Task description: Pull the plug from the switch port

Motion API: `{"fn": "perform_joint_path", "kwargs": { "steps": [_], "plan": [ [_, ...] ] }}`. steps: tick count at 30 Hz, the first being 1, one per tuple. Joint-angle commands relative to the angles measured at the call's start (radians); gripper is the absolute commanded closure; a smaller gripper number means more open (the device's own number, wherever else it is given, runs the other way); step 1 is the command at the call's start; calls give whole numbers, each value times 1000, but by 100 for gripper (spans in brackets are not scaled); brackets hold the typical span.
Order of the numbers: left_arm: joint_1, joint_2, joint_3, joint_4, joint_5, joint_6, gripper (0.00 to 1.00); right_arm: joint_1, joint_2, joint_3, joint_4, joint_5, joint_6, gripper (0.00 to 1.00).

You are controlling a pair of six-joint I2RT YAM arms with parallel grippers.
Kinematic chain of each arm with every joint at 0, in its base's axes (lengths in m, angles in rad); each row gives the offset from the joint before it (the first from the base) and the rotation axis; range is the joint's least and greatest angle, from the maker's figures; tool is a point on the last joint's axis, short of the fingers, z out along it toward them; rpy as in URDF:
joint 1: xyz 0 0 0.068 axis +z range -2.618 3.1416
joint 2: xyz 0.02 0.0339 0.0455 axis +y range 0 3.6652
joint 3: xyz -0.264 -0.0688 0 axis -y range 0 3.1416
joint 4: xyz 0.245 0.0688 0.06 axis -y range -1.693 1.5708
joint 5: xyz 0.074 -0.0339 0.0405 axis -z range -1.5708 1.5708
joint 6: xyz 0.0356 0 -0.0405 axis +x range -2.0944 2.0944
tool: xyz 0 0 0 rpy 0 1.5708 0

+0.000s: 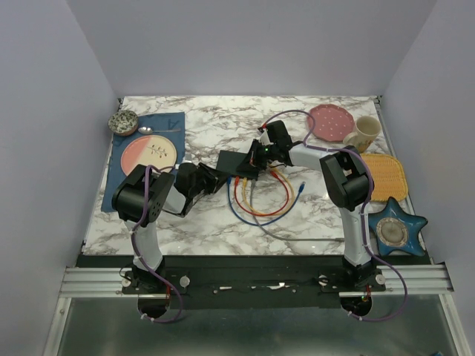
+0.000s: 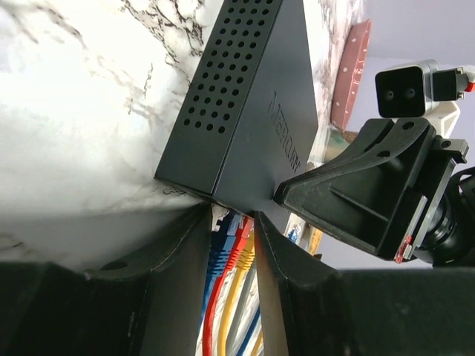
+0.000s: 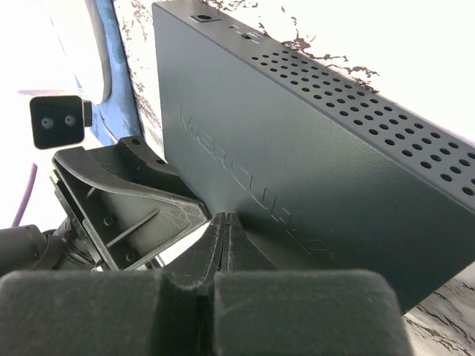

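Note:
The black switch lies flat mid-table, its vented side and lettered top showing in the wrist views. Blue, red and yellow plugs sit side by side in its near edge. My left gripper is part open at the blue plug, with the red and yellow ones beyond it. My right gripper is shut with nothing in it, tips pressed down on the switch top. Which port each plug sits in is hidden.
Blue, red and yellow cables loop toward the near edge, with a loose blue plug end. A plate on a blue mat, a bowl, a pink plate, a mug, a yellow mat and a star dish ring the sides.

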Motion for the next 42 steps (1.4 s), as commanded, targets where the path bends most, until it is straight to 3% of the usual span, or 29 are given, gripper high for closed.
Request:
{"fn": "perform_joint_path", "kwargs": {
  "steps": [1, 9, 27, 40, 42],
  "plan": [
    [-10, 20, -43, 14, 14, 27, 57, -3, 41, -19, -34, 40, -17, 99],
    [-10, 36, -48, 25, 14, 19, 55, -3, 44, -19, -33, 40, -14, 99],
    [-22, 33, 50, -157, -35, -4, 62, -3, 44, -24, -28, 37, -12, 99],
    [-28, 66, 12, -81, -24, -17, 98, -3, 35, -35, -25, 42, -12, 99],
    [-27, 72, -3, -56, -23, -21, 100, -3, 21, -42, -25, 66, -20, 99]
  ]
}}
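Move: The blue plug in the switch's front edge sits right at the left hand's half-open fingertips, about 1 cm ahead and 1 cm lower, with no clear sideways offset. From the left hand, the red plug is about 1 cm ahead, 2 to the right and 1 below; the switch's middle is some 6 cm ahead, 3 right and 1 below. From the right hand, the blue plug lies roughly 4 cm back, 7 left and 2 down, the switch's middle 1 ahead, 3 left and 2 down. The left fingers close from a little under half open to nearly shut about the blue plug at the switch's front edge. Beforehand that hand eases back about 1 cm, then comes forward again a little over 1 cm while shifting 1 cm to its right. The right hand stays put, its shut fingertips still resting on the switch's top. ##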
